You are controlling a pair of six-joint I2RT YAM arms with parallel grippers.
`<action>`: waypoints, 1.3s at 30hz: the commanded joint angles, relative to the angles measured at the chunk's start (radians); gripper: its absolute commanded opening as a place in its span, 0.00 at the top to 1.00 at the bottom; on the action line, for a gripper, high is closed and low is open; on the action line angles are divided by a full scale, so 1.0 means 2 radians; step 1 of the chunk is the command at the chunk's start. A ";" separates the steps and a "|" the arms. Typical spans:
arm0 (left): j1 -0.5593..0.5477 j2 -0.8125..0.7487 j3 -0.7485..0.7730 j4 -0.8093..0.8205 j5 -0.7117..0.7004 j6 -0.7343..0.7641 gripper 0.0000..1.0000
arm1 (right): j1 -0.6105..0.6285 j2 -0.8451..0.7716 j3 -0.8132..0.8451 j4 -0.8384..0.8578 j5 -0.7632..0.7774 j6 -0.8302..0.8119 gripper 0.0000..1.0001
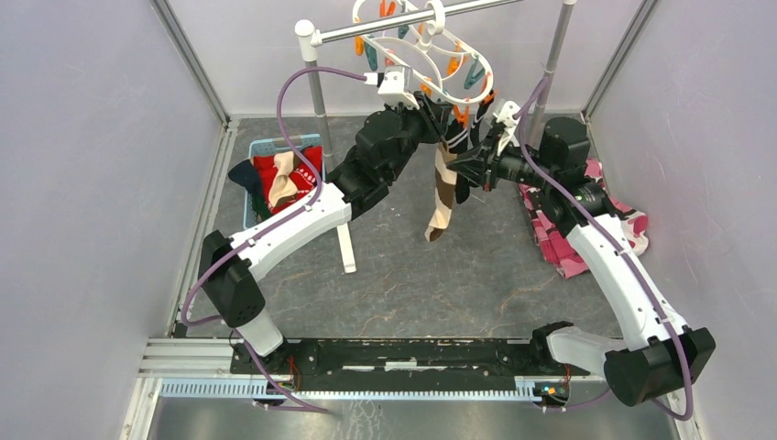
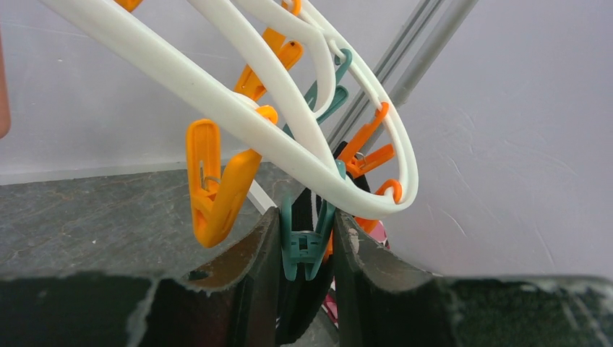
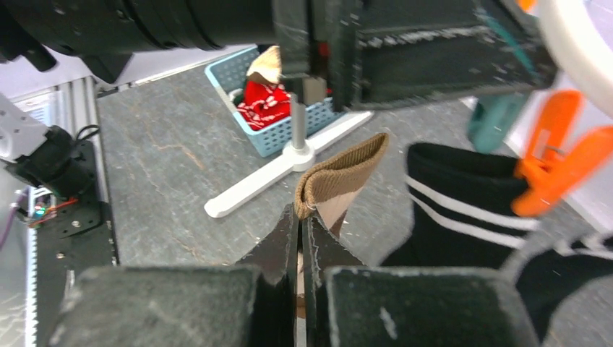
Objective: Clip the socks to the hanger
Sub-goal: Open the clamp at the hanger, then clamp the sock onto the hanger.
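Observation:
The white oval hanger [image 1: 438,57] hangs from the silver pole with orange and teal clothespins dangling. My left gripper [image 2: 307,217] is shut on a teal clothespin [image 2: 307,249] under the hanger ring [image 2: 289,123], its fingers pressing on both of the pin's sides. My right gripper [image 3: 302,217] is shut on the cuff of a tan sock [image 3: 340,177], which hangs below it as a beige-and-brown sock [image 1: 443,197]. The cuff sits just below the left gripper [image 1: 455,121]. A black sock with white stripes [image 3: 463,202] hangs from an orange clothespin [image 3: 553,173].
A blue basket [image 1: 275,147] at the back left holds red and tan socks [image 1: 289,179]. The rack's white foot [image 1: 348,247] lies on the grey floor between the arms. Pink camouflage cloth [image 1: 568,243] lies under the right arm. Grey walls close in on three sides.

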 commanded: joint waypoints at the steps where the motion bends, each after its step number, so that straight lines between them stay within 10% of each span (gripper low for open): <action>1: 0.000 -0.030 0.022 0.012 -0.007 0.016 0.98 | 0.038 0.011 0.015 0.028 0.027 0.046 1.00; 17: 0.000 -0.032 0.024 0.005 -0.013 0.015 0.98 | 0.077 0.033 -0.007 0.054 0.284 0.118 1.00; 39: 0.000 -0.059 -0.001 -0.004 -0.028 0.046 0.92 | 0.039 0.005 -0.030 0.050 0.184 0.093 1.00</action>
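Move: The teal clamp on the hanger, jaws already parted, sits right between the left fingers, at that hand's own point. From the right hand, which holds the striped tan-and-brown sock by its cuff, it is about 10 cm ahead, level sideways and roughly 6 cm higher. The orange clamp with a black sock is some 11 cm ahead of the right hand, 4 cm to its right and 4 cm up; an empty yellow-orange clamp is about 14 cm ahead, 5 cm left and 7 cm up. The tan sock's cuff, still pinched in the shut right fingers, first goes about 4 cm left, then swings forward some 8 cm and back to the right while sinking, the wrist turning nearly 30 degrees clockwise and tipping down, to pass below the teal clamp; at the end the hand eases back slightly. The left hand keeps squeezing the clamp and late on draws it a little left and up. ##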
